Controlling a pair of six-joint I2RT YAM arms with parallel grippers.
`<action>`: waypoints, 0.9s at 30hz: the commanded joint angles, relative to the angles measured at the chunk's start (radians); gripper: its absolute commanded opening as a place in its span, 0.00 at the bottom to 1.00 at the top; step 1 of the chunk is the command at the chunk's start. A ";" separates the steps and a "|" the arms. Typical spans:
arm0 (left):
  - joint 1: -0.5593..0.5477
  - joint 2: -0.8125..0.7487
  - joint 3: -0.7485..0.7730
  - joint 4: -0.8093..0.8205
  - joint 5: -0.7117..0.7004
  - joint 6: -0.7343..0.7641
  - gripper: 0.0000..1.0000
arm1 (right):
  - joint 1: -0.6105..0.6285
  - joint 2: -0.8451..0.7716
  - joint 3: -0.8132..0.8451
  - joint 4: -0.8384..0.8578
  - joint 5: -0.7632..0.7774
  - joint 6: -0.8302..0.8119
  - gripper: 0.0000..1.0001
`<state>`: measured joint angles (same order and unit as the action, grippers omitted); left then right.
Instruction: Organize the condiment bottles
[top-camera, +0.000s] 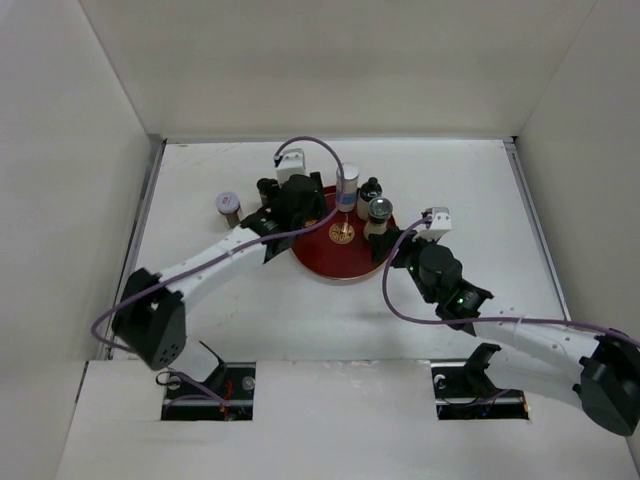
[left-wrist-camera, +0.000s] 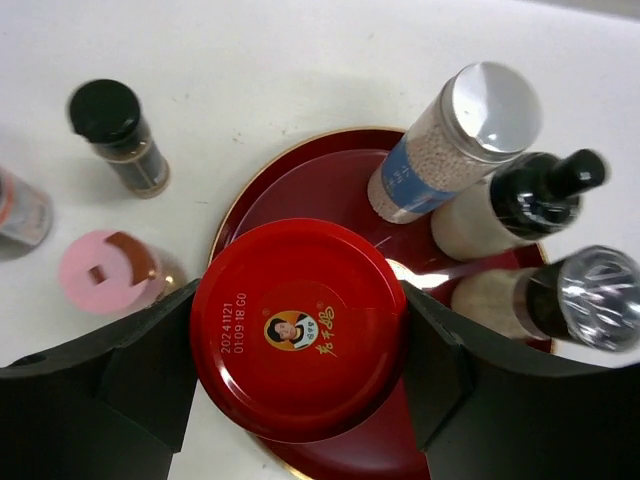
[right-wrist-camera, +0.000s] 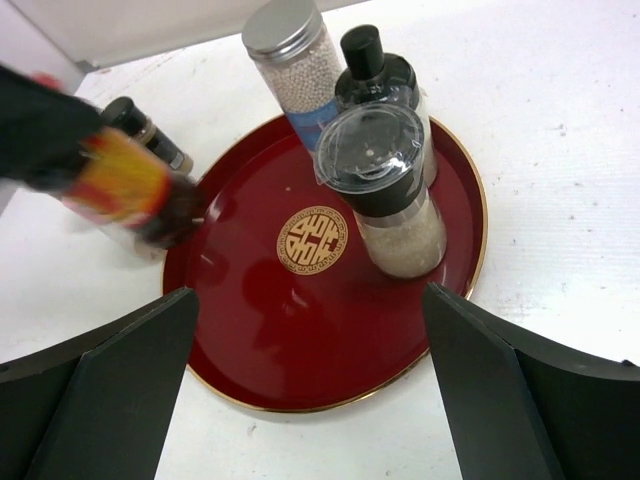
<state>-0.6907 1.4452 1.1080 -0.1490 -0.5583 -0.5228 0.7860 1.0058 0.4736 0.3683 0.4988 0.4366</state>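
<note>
My left gripper is shut on the red-capped dark jar, its fingers pressed to both sides of the cap. The jar hangs over the left rim of the round dark-red tray; it shows blurred in the right wrist view. Three bottles stand at the back of the tray: the white blue-banded cylinder, the thin dark bottle and the grey-capped shaker. My right gripper stands open at the tray's near right edge, holding nothing.
On the table left of the tray stand a black-topped bottle, a pink-capped bottle and another jar further left. White walls close in the table on three sides.
</note>
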 joint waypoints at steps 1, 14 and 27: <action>0.021 0.068 0.113 0.233 0.011 0.041 0.35 | -0.004 -0.021 -0.003 0.055 0.018 0.011 1.00; 0.046 0.356 0.243 0.399 0.037 0.158 0.35 | -0.003 -0.010 0.002 0.055 0.012 0.010 1.00; 0.072 0.374 0.198 0.468 0.026 0.168 0.67 | -0.004 -0.004 0.003 0.055 0.007 0.010 1.00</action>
<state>-0.6163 1.8851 1.2770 0.1539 -0.5095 -0.3645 0.7856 1.0077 0.4736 0.3706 0.5003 0.4416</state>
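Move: Still gripping the red-capped bottle, the left hand is bound for the far-left part of the tray, about 10 cm ahead, 4 cm to the right and 16 cm below. The pearl-filled bottle stands some 11 cm ahead and 12 cm to the hand's right; the small black-capped bottle about 10 cm ahead, 7 cm left; the pink-capped one 2 cm ahead, 7 cm left. From the idle right hand, that tray spot lies roughly 18 cm ahead and 22 cm left. Carrying the red-capped bottle forward and down over the tray, the left hand sinks some 7 cm, mostly early on, while reaching about 10 cm forward and 3 cm right, towards the gap between the rim and the pearl-filled bottle. The later part runs nearly level and eases to a stop, fingers keeping their grip throughout. ##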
